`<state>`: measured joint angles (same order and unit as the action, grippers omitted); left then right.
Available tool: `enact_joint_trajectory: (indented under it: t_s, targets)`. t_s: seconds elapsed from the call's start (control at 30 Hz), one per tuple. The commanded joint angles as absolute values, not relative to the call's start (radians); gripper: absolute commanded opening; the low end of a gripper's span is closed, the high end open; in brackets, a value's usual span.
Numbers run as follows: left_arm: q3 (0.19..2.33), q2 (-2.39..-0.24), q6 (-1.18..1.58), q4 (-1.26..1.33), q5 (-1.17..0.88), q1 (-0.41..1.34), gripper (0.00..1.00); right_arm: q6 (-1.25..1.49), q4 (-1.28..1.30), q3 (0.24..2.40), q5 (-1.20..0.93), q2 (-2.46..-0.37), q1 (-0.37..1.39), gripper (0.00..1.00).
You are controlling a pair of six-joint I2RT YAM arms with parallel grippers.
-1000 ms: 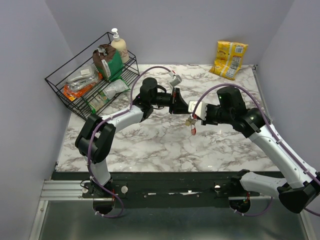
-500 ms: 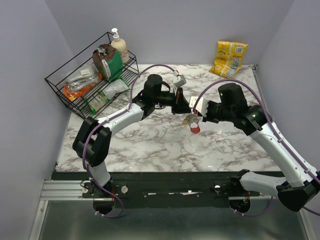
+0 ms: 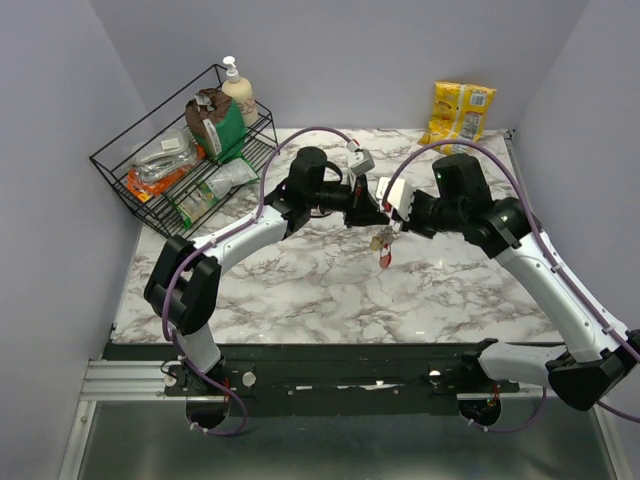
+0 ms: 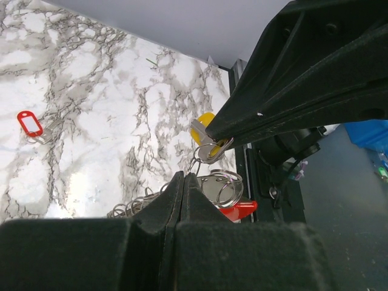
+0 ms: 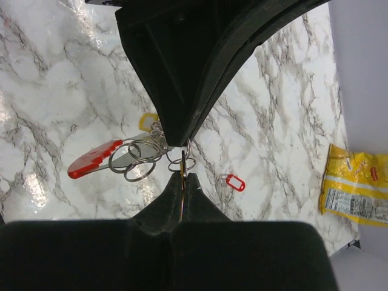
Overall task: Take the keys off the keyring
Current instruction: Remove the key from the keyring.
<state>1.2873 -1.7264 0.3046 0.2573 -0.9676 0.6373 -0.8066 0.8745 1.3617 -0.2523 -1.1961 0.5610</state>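
Note:
My two grippers meet above the middle of the table. The left gripper [image 3: 376, 214] [image 4: 183, 177] is shut on a thin wire ring of the keyring [image 4: 195, 165]. Below it hang several loose rings [image 4: 225, 185] [image 5: 138, 159] and a red strap [image 4: 240, 210] [image 5: 93, 159]. The right gripper [image 3: 394, 228] [image 5: 183, 176] is shut on a key [image 5: 183, 162] seen edge-on, with a yellow head [image 4: 206, 120]. The bunch [image 3: 383, 246] dangles between both grippers, off the marble. A single key with a red tag [image 5: 235, 182] [image 4: 30, 123] lies apart on the table.
A black wire rack [image 3: 175, 160] with packets and a soap bottle [image 3: 238, 88] stands at the back left. A yellow snack bag [image 3: 458, 117] [image 5: 356, 185] lies at the back right. The marble table [image 3: 300, 290] spreads below the bunch.
Both grippers, still shut on the bunch, have barely shifted. The right wrist has swung up, and the bunch hangs closer under the fingertips.

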Motion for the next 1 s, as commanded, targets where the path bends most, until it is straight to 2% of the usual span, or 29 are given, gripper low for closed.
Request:
enact_joint_trajectory:
  t_s: [0.0, 0.37, 0.5, 0.53, 0.57, 0.63, 0.97]
  targets:
    - [1.295, -1.724, 0.264, 0.179, -0.888, 0.63, 0.0, -0.769, 0.862, 1.456, -0.291, -1.201, 0.558, 0.01]
    - [1.302, -1.732, 0.275, 0.182, -0.914, 0.63, 0.01, -0.762, 0.845, 1.471, -0.315, -1.232, 0.558, 0.01]
    - [1.299, -1.73, 0.313, 0.219, -0.975, 0.63, 0.11, -0.769, 0.821, 1.441, -0.275, -1.22, 0.558, 0.01]
    - [1.298, -1.732, 0.324, 0.233, -1.008, 0.63, 0.28, -0.77, 0.818, 1.436, -0.265, -1.216, 0.558, 0.01]
    - [1.296, -1.733, 0.337, 0.247, -1.023, 0.63, 0.3, -0.772, 0.813, 1.431, -0.258, -1.215, 0.558, 0.01]
    - [1.278, -1.735, 0.395, 0.317, -1.048, 0.63, 0.34, -0.772, 0.804, 1.42, -0.239, -1.21, 0.558, 0.01]
    - [1.209, -1.744, 0.685, 0.709, -1.141, 0.609, 0.36, -0.784, 0.799, 1.411, -0.201, -1.204, 0.56, 0.01]
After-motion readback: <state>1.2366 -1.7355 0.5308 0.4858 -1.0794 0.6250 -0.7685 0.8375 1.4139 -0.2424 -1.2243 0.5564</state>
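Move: The left gripper is shut on a small wire ring of the keyring. The right gripper's shut tips, pinching the key's own ring, are about 2 cm to the left gripper's right, 1 cm back and roughly level. From the left gripper, the red-handled multi-tool hangs some 5 cm below, 3 cm back and 1 cm right; the yellow tag is about 4 cm below, 1 cm back and 1 cm left. For the right gripper, the key's ring is right between its tips. Hold the left gripper almost still on the ring while the right one draws slightly forward, left and up. Then open the left fingers to about a third, let the ring go, and back that hand off about 2 cm towards the base while rising a little, wrist turning some 10 degrees. Keep the right gripper pinched and carry it on forward and up, about 2 cm in all. ##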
